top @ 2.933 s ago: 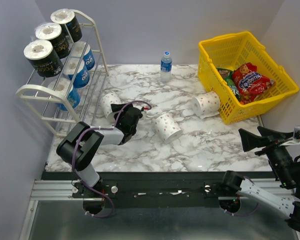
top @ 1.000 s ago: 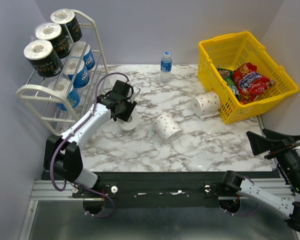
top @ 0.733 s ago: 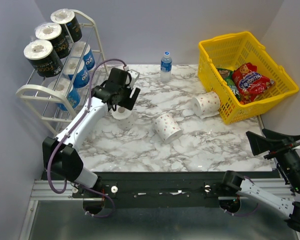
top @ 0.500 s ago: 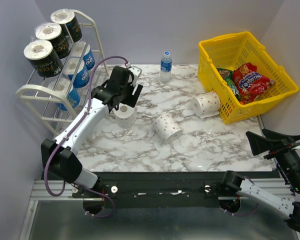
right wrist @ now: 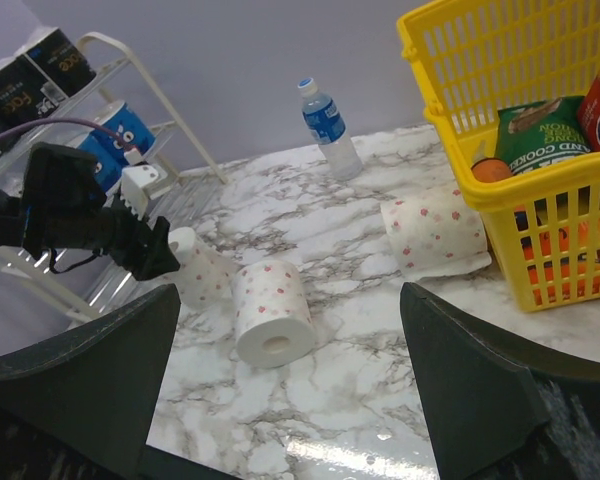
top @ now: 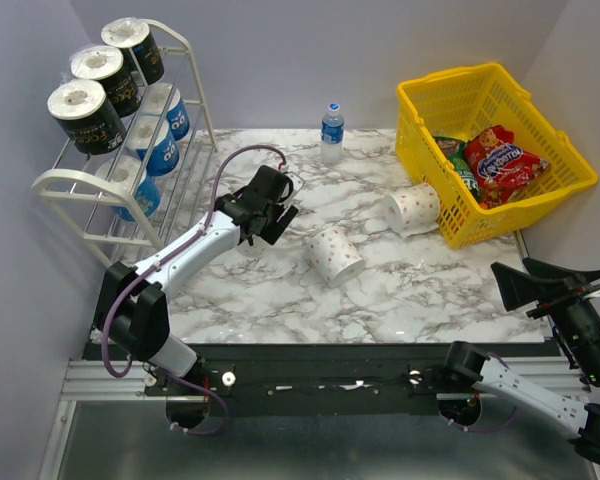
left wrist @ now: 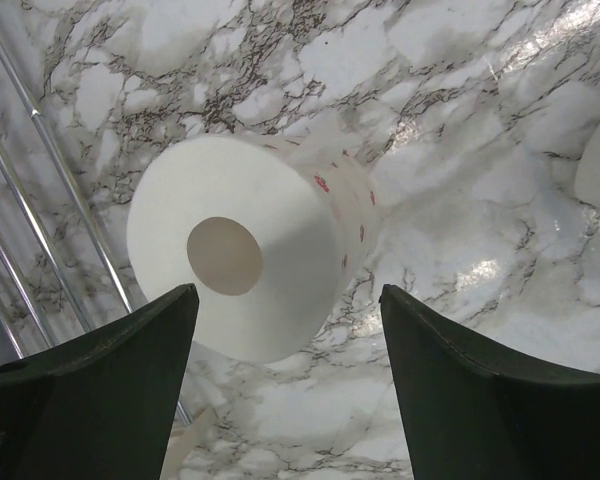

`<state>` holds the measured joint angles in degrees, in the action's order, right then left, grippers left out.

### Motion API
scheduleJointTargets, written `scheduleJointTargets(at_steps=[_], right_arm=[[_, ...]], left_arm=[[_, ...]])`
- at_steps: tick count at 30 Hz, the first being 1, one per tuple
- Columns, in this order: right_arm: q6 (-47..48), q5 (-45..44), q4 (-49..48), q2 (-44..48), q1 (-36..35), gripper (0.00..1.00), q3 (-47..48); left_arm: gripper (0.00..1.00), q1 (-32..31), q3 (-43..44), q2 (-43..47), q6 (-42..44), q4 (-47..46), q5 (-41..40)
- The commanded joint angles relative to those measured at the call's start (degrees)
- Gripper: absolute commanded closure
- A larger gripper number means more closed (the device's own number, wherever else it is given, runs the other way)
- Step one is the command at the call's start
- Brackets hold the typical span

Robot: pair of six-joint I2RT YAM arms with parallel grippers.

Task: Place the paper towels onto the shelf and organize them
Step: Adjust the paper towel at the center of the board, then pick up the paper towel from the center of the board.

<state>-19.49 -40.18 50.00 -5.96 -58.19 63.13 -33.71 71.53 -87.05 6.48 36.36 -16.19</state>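
Note:
My left gripper (top: 270,214) is open and hangs over a white roll with reddish dots (left wrist: 245,260), which lies tilted on the marble beside the shelf's bars, its end toward the left wrist camera. The roll is beyond the fingertips, not between them (left wrist: 285,296). Two more dotted rolls (top: 413,208) lie at mid-table (top: 335,255) and by the basket. The white shelf (top: 60,181) holds three black rolls (top: 85,115) on top and blue rolls (top: 156,146) on the tier below. My right gripper (top: 525,281) is open and empty off the table's right front.
A yellow basket (top: 450,85) with snack bags stands at the back right. A small water bottle (top: 331,132) stands at the back middle. The shelf's lowest bars run down to the table's left edge. In the right wrist view the left arm (right wrist: 80,215) is beside the roll (right wrist: 202,268).
My left gripper moved the dotted roll away from the shelf, then let it go and moved right. The roll now lies on the table. The right arm has barely moved.

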Motion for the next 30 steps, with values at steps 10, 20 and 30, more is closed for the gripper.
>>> scheduleJointTargets(at_steps=[10, 20, 30], right_arm=[[-0.64, 0.1, 1.15, -0.99, -0.43, 0.0, 0.41], [-0.73, -0.25, 2.12, -0.55, -0.34, 0.0, 1.03], [0.24, -0.42, 0.89, -0.81, -0.43, 0.0, 0.41]], left_arm=[[0.21, 0.05, -2.79, -4.45, 2.22, -6.21, -2.18], [0.34, -0.04, -2.44, -6.56, 2.75, -6.48, -3.59], [0.51, 0.05, -0.35, -6.82, 5.11, -5.42, -8.33]])
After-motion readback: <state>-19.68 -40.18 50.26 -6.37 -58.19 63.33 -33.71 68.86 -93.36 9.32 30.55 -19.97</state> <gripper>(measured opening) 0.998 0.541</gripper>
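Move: The spotted paper towel roll lying on the marble board is almost under the open left hand, about 8 cm below, 2 cm ahead and 2 cm to its left. A second spotted roll lies some 14 cm to the hand's right, level with it; the water bottle stands about 20 cm ahead and 14 cm right, and the wire shelf's middle is roughly 20 cm left and 6 cm ahead. From the idle right hand, the first roll is about 23 cm ahead, 42 cm left and 30 cm below. The left hand's fingers newly take hold of the paper towel roll, one over its round end face beside the hole, the other at its right side. To get there the hand sinks about 4 cm with a slight reach forward, fingers still wide, rolls some 5 degrees with its left side rising, then closes to about half open while staying in place; the grip effort rises as the closing stops. ##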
